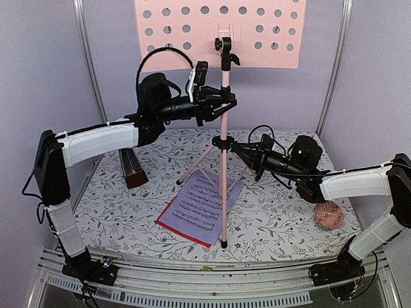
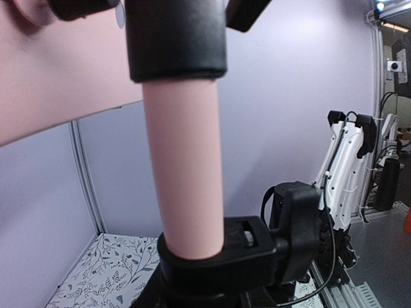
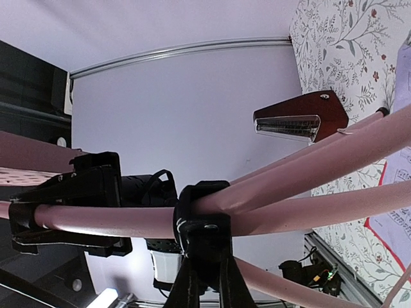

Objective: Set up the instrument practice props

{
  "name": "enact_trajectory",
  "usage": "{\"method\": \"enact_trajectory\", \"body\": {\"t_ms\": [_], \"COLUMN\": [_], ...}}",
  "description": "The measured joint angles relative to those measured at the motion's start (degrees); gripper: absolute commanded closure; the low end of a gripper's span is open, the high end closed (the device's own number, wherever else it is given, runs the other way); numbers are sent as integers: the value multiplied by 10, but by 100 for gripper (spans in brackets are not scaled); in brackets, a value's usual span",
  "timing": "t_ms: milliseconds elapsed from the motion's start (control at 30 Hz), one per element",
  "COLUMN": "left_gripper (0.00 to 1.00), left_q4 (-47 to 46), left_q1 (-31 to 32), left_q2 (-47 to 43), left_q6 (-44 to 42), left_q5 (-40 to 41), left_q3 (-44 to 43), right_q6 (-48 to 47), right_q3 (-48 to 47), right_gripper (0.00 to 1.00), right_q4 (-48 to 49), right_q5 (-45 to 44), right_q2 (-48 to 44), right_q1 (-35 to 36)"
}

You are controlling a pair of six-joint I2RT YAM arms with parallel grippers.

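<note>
The pink music stand stands upright on its tripod at the table's middle, with its perforated desk at the top. My left gripper is shut on the pole partway up. My right gripper is shut on the black tripod hub, where the legs meet. Lilac and red sheets of music lie flat under the tripod. The dark brown metronome stands to the left, below my left arm, and also shows in the right wrist view.
A small pink knitted ball lies at the right, near my right arm. The floral table cover is bounded by lilac walls at the back and sides. A metal rail runs along the near edge.
</note>
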State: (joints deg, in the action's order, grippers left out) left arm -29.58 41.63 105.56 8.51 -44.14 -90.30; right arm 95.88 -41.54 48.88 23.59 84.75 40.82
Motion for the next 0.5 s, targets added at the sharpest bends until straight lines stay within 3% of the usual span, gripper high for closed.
{"method": "enact_trajectory", "body": {"t_ms": [100, 200, 267, 367, 500], "left_gripper": [100, 100, 100, 100, 100], "left_q4": [0, 1, 2, 2, 4], "left_q1": [0, 0, 0, 0, 0], "left_q2": [0, 0, 0, 0, 0], "left_q6": [0, 0, -1, -2, -3], "left_q5": [0, 2, 2, 3, 3], "left_q3": [0, -1, -1, -1, -1], "right_q6": [42, 44, 21, -39, -168], "right_q3": [9, 10, 9, 9, 15], "right_gripper": [99, 69, 56, 48, 44], "right_q4": [22, 28, 33, 50, 46], "right_q5": [-15, -21, -19, -12, -10], "right_q2": [2, 4, 5, 4, -10], "right_q1": [5, 6, 6, 2, -13]}}
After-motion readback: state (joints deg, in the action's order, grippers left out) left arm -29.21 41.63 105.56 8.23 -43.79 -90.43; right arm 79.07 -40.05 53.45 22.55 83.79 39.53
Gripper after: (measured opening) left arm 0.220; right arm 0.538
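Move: The right fingers are already closed on the clamp knob, which lies right at their tips. The stand's black hub is about 4 cm to the left of them and some 2 cm farther out, at the same height; the sheet music lies on the table roughly 13 cm to their left, about 2 cm nearer the base and 27 cm below. From the left hand, gripping the stand's upper tube, the knob is some 13 cm below, 5 cm to the right and about 2 cm nearer the base. The right hand, its twist on the clamp knob nearly done, stays put while its fingers spread from almost shut to about half open and let go of the knob, then eases up and to the right off it by some 2 cm in all. As it leaves, the wrist starts rolling back counter-clockwise, as seen from behind the hand along its fingers, by about 20 degrees, while the left hand stays still and keeps its grip on the upper tube, holding the stand upright. ##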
